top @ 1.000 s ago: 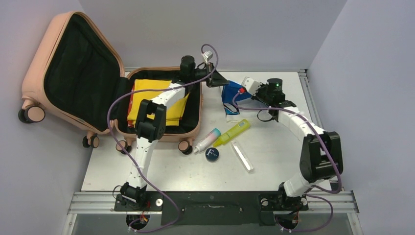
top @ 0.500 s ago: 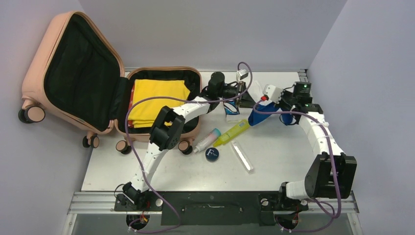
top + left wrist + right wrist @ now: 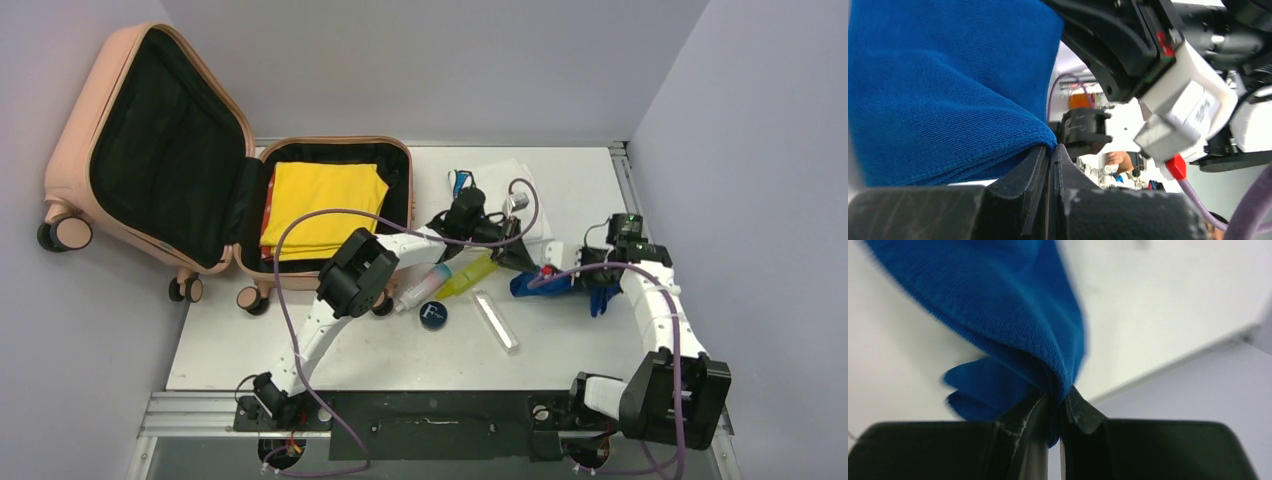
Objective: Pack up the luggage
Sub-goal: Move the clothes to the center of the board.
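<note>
The luggage (image 3: 150,160) lies open at the back left. Its pink lid leans on the wall and its base (image 3: 395,205) holds a folded yellow cloth (image 3: 322,205). A blue cloth (image 3: 530,287) hangs between both grippers over the right half of the table. My left gripper (image 3: 522,268) is shut on one edge of the blue cloth (image 3: 948,90), the jaws pinching the fold at the left gripper's tips (image 3: 1050,149). My right gripper (image 3: 552,283) is shut on another edge of the blue cloth (image 3: 1013,305), pinched at the right gripper's tips (image 3: 1058,397).
Below the left forearm lie a pink-and-teal tube (image 3: 424,286), a yellow-green bottle (image 3: 474,271), a round dark tin (image 3: 432,316) and a clear flat stick (image 3: 495,318). A white sheet (image 3: 505,178) and a small blue-white item (image 3: 459,181) sit at the back.
Both grippers have carried the blue cloth from the back of the table, beside the luggage, forward and to the right. The left arm now stretches across the loose toiletries.
</note>
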`<state>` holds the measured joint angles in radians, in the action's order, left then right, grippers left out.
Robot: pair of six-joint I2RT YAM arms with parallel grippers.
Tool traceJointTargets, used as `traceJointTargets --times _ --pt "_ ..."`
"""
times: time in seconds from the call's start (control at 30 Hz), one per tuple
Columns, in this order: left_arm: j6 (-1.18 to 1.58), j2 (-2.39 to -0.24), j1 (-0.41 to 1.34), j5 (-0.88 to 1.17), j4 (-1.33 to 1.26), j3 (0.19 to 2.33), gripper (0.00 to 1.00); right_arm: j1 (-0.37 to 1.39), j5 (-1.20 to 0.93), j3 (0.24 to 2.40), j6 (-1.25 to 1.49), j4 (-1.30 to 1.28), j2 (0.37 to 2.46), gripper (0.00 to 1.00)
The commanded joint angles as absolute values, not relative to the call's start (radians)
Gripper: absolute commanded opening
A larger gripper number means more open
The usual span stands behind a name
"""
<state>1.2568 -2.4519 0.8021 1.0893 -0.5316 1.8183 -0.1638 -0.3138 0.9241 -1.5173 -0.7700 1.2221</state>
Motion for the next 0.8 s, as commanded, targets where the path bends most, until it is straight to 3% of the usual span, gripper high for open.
traceJointTargets --times 0.0,0.1,0.27,0.4,0.47,0.53,0.63,0.67,0.7,0.77 --pt "1.098 -2.411 0.841 1.125 -0.428 1.731 0.00 -0.159 -0.336 0.796 -1.624 -1.007 1.114 0.05" --pt "1.076 -2.398 0.860 1.150 -0.424 1.680 0.00 -0.160 -0.325 0.741 -1.632 -1.065 1.054 0.05" --pt "1.026 -2.356 0.876 1.178 -0.399 1.607 0.11 -0.155 -0.332 0.679 -1.658 -1.157 0.997 0.09" --pt "0.971 -2.318 0.876 1.186 -0.340 1.564 0.22 -0.156 -0.305 0.673 -1.685 -1.215 0.963 0.36" --pt "0.915 -2.299 0.876 1.179 -0.280 1.564 0.30 -0.156 -0.308 0.675 -1.692 -1.227 0.947 0.62" --pt "0.858 -2.286 0.873 1.171 -0.201 1.589 0.42 -0.156 -0.326 0.700 -1.703 -1.243 0.946 0.75" --pt "0.831 -2.269 0.856 1.172 -0.133 1.628 0.65 -0.156 -0.381 0.772 -1.668 -1.254 0.974 0.82" --pt "0.836 -2.263 0.846 1.175 -0.127 1.640 0.79 -0.156 -0.401 0.805 -1.643 -1.253 0.990 0.83" --pt "0.845 -2.255 0.832 1.180 -0.120 1.658 1.00 -0.156 -0.428 0.859 -1.614 -1.257 1.008 0.85" --pt "0.849 -2.241 0.806 1.188 -0.090 1.699 0.96 -0.158 -0.463 0.950 -1.592 -1.292 1.061 0.87"
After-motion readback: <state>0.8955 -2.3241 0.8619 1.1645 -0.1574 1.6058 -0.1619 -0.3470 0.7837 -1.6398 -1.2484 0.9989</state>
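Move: The blue clothes are already pinched between my hands, bound for bare board near its front edge: from my left hand about 11 cm back, 7 cm to the right and 12 cm below. The white box lies some 10 cm back and 8 cm left of that hand, the yellow-green bottle level and 15 cm left. From my right hand the spot is about 14 cm back, 7 cm left and 8 cm down, and the white box 12 cm back and 23 cm left. I swing the blue clothes down and back towards myself: my right hand draws back about 15 cm while sinking some 6 cm and tipping to point nearly straight down, my left goes back and down about 8 cm each, edging left. Low over the board, both hands open wide, let go of the cloth and start to rise, each by about 3 cm. ##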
